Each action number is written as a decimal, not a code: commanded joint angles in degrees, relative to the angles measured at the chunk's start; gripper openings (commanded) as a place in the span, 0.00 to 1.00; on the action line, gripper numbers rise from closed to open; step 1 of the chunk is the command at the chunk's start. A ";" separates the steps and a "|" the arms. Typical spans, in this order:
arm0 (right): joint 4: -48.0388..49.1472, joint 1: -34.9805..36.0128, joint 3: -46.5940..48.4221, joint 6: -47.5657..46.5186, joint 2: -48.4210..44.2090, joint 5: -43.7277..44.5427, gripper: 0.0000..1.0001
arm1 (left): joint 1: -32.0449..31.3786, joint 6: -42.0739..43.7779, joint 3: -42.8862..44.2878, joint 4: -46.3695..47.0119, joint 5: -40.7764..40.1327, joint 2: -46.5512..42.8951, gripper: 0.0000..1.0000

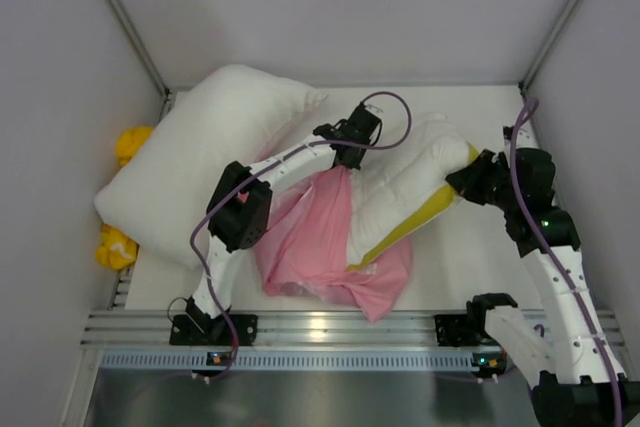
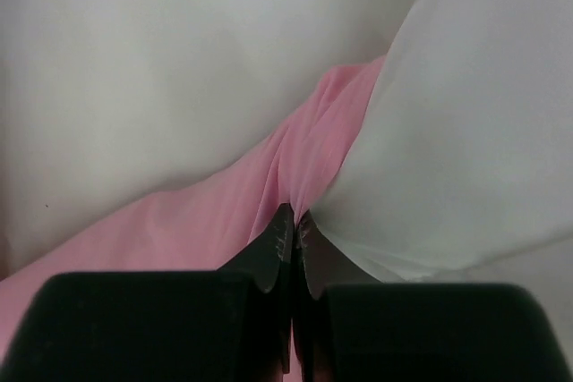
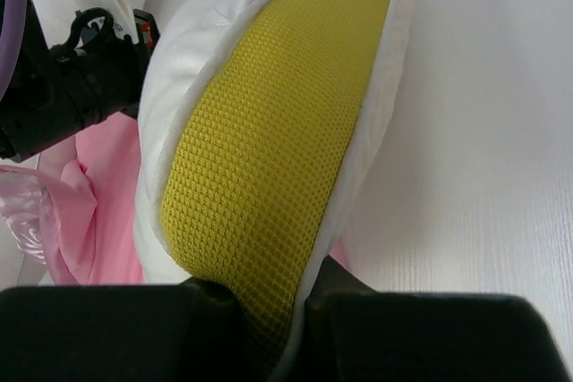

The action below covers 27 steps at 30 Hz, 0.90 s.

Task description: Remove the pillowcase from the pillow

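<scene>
The pink pillowcase [image 1: 320, 247] lies bunched in the middle of the table, still round the near end of the pillow [image 1: 410, 172]. The pillow is white with a yellow band [image 1: 412, 225]. My left gripper [image 1: 345, 160] is at the case's far edge, shut on a pinched fold of pink fabric [image 2: 304, 149]; the white pillow [image 2: 466, 131] bulges just to the right of its fingertips. My right gripper [image 1: 468, 179] is shut on the pillow's right end, with the yellow mesh band [image 3: 277, 131] and its white seam clamped between the jaws. Pink pillowcase [image 3: 98, 230] shows to the left of the band.
A second, plain white pillow [image 1: 205, 162] lies at the back left, touching the left arm's side. Two yellow objects [image 1: 130, 142] [image 1: 115, 247] sit beyond the table's left edge. Grey walls enclose the back and sides. A metal rail [image 1: 330, 332] runs along the near edge.
</scene>
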 commanded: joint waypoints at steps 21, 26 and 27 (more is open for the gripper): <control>0.76 0.34 4.03 -2.65 0.46 5.15 0.93 | 2.27 -6.60 -38.75 29.22 -2.38 -52.96 0.00; 0.14 0.34 13.52 -5.64 2.64 5.70 0.93 | 2.18 -9.32 -44.72 29.50 0.43 -59.02 0.00; 0.14 0.43 14.57 -5.73 4.65 4.74 0.94 | 2.18 -10.37 -45.52 29.41 0.70 -59.99 0.00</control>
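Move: The left hand already pinches the pink pillowcase's edge; the case's bulk lies about 17 cm back, 5 cm left and 5 cm below it. The yellow-edged pillow's middle is roughly 14 cm to that hand's right, 8 cm back and 3 cm higher; the big white pillow is some 34 cm left, level ahead and in height. The right hand grips the yellow edge, with that pillow's middle about 10 cm left, 6 cm ahead and 11 cm below; the pillowcase's bulk lies 28 cm left, 3 cm back and 20 cm below it. Still pinching the pink edge, the left hand hauls it up about 18 cm and left and back some 10 cm each, away from the yellow-edged pillow, its fingers tipping upward and its left side rolling down. The right hand opens wide and lets go of the yellow edge, dips about 5 cm, then rises to end some 4 cm above its start. ##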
